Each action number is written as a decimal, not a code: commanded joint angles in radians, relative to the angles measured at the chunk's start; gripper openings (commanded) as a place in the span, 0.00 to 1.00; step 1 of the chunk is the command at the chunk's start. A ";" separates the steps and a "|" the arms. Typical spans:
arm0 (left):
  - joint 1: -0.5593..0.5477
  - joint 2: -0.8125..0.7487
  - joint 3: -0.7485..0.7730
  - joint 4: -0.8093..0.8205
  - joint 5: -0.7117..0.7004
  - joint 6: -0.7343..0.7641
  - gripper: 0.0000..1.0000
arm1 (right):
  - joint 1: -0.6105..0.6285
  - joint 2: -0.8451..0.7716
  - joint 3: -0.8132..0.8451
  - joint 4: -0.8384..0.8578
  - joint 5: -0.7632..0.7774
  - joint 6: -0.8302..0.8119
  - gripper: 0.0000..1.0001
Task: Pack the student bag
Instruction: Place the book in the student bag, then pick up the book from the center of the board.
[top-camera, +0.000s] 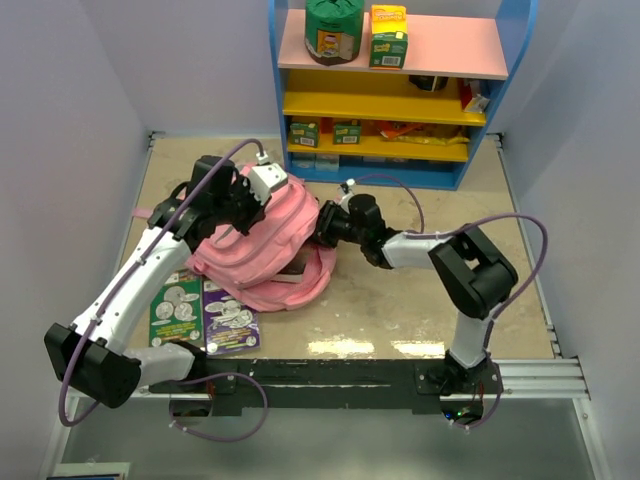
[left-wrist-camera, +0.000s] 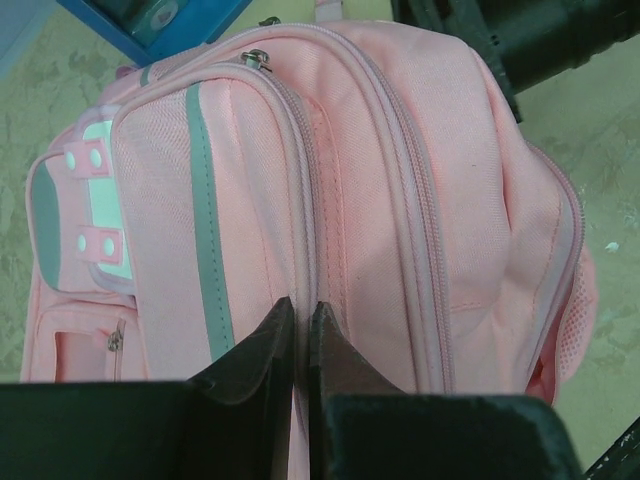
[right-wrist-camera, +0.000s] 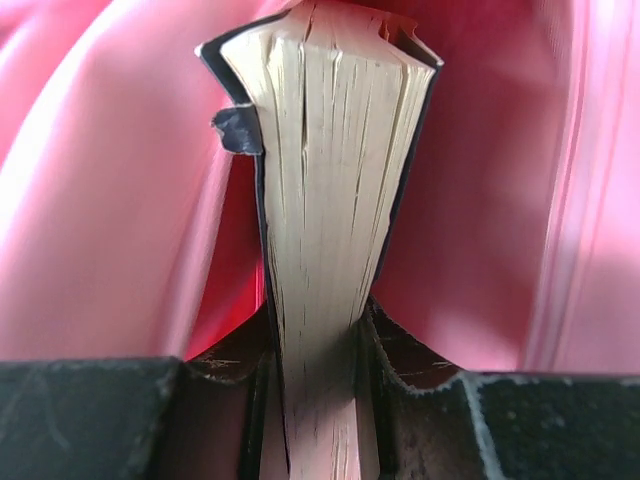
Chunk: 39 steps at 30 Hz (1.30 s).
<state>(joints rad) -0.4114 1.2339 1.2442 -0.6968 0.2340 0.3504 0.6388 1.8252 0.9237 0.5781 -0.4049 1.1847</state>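
Note:
The student bag is a soft pink backpack lying on the table left of centre, its opening facing right. My left gripper sits on top of it. In the left wrist view the gripper is shut on a fold of the bag beside a zip seam. My right gripper is at the bag's opening. In the right wrist view it is shut on a thick dark-covered book, page edges toward me, with the pink lining on both sides.
Two flat activity books lie on the table in front of the bag. A blue shelf unit with boxes and a green tub stands at the back. Walls close in on the left and right.

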 joint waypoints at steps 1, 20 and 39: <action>-0.003 -0.062 0.005 0.167 0.056 -0.011 0.00 | 0.060 0.058 0.156 0.289 0.142 0.089 0.00; 0.117 0.137 -0.030 0.474 -0.128 -0.105 0.00 | 0.254 -0.470 -0.052 -0.383 0.498 -0.439 0.99; 0.125 0.124 -0.006 0.482 -0.148 -0.129 0.00 | 0.599 0.006 0.245 -0.551 0.621 -0.456 0.98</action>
<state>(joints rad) -0.3054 1.4109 1.1763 -0.3580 0.1032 0.2226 1.2270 1.7908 1.0679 0.0166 0.1215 0.7403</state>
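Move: My right hand holds the book, already partly inside the student bag's opening, whose middle is roughly 5 cm back, 2 cm left and 4 cm below. Beyond the bag's near side, the purple workbook lies some 20 cm back and 14 cm left of that hand, about 10 cm lower; the green workbook is 14 cm farther left. From my left hand, pinching the bag's seam, the opening is about 9 cm back, 8 cm right and 14 cm lower. I slide the book farther left and a little down into the bag, some 5 cm, and open my right fingers wide to let go; then I lift that hand back out over the bag's near side and lower it beside the purple workbook's right edge, fingers tipping about 25 degrees steeper. My left hand keeps its pinch on the seam, drawing the bag mainly forward about 9 cm while turning counter-clockwise. ##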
